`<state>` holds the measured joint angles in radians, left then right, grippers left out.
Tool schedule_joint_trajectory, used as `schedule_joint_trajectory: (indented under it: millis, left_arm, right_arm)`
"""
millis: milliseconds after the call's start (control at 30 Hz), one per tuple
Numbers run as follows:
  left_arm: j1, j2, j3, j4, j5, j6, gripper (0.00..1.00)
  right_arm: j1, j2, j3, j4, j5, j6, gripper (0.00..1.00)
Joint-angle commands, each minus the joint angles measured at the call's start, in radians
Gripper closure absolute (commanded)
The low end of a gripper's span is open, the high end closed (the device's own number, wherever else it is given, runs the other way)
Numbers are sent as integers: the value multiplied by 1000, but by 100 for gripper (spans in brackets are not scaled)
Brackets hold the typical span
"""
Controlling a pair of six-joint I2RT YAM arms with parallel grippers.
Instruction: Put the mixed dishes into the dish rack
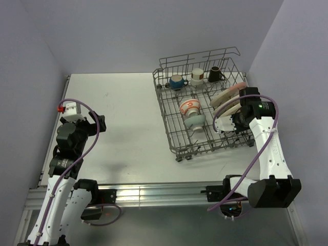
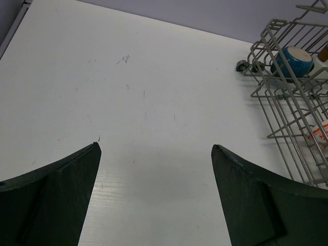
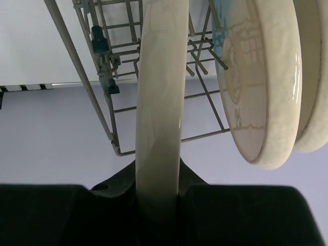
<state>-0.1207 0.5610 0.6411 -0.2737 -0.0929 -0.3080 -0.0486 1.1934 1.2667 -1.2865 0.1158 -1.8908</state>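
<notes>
The dish rack [image 1: 166, 119] stands at the table's far right. My right gripper [image 1: 226, 124] reaches into its near right part and is shut on the rim of a cream plate [image 3: 159, 102], held on edge between the jaws [image 3: 159, 177]. Two more cream plates [image 3: 261, 82] lean in the tines just behind it; from above a pink-sided one [image 1: 229, 94] shows. Also in the rack are a blue mug [image 1: 177, 81], a pale mug [image 1: 197, 76], a dark mug [image 1: 215, 74], an orange-red and white bowl [image 1: 189, 106] and a pale teal bowl [image 1: 195, 121]. My left gripper [image 1: 97, 123] hangs open over bare table [image 2: 156, 146].
Grey rack wires [image 3: 109, 82] run close round the held plate. In the left wrist view the rack's corner [image 2: 261, 36] with the blue mug [image 2: 294, 59] lies to the right. Walls close the table at the back and on both sides.
</notes>
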Motion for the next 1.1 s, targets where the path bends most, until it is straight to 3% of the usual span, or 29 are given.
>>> schedule_joint_trajectory:
  millis: [0, 533, 600, 667, 767, 1067]
  left_arm:
    - [4, 5, -6, 42, -11, 17, 4]
    - [4, 25, -4, 36, -25, 18, 4]
    - [4, 22, -6, 36, -28, 18, 4]
    - [4, 23, -6, 36, -28, 20, 4]
    - [4, 25, -4, 34, -30, 18, 4]
    - [4, 28, -4, 36, -25, 20, 4]
  right_arm:
    - [-5, 78, -62, 90, 42, -222, 100]
    - [35, 138, -122, 153, -19, -143, 76]
    - [39, 138, -124, 154, -22, -136, 66]
    - [39, 129, -122, 153, -25, -130, 50]
    - [39, 115, -106, 128, -28, -125, 39]
    - [39, 2, -15, 21, -80, -129, 28]
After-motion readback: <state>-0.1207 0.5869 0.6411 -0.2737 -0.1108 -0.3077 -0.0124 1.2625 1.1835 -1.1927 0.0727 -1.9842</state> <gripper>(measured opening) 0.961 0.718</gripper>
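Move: Just under the right hand, which already grips the upper rim of a near-upright plate, lies the plate's rack slot: its middle is about 3 cm ahead, 3 cm to the left and 10 cm down. The nearest standing plate is some 6 cm ahead, the pink plate about 10 cm ahead, both 3 cm left. The green bowl sits level with the hand, 14 cm left. From the left hand the slot is roughly 57 cm right, 2 cm ahead. Lowering the held plate into the slot behind the standing plates, the right hand sinks about 5 cm while pushing some 3 cm forward. Near the bottom its fingers spread wide and let go of the rim; the hand then eases back a little, slides a couple of centimetres left with a slight counter-clockwise turn, and starts to rise, fingers still straddling the plate. ##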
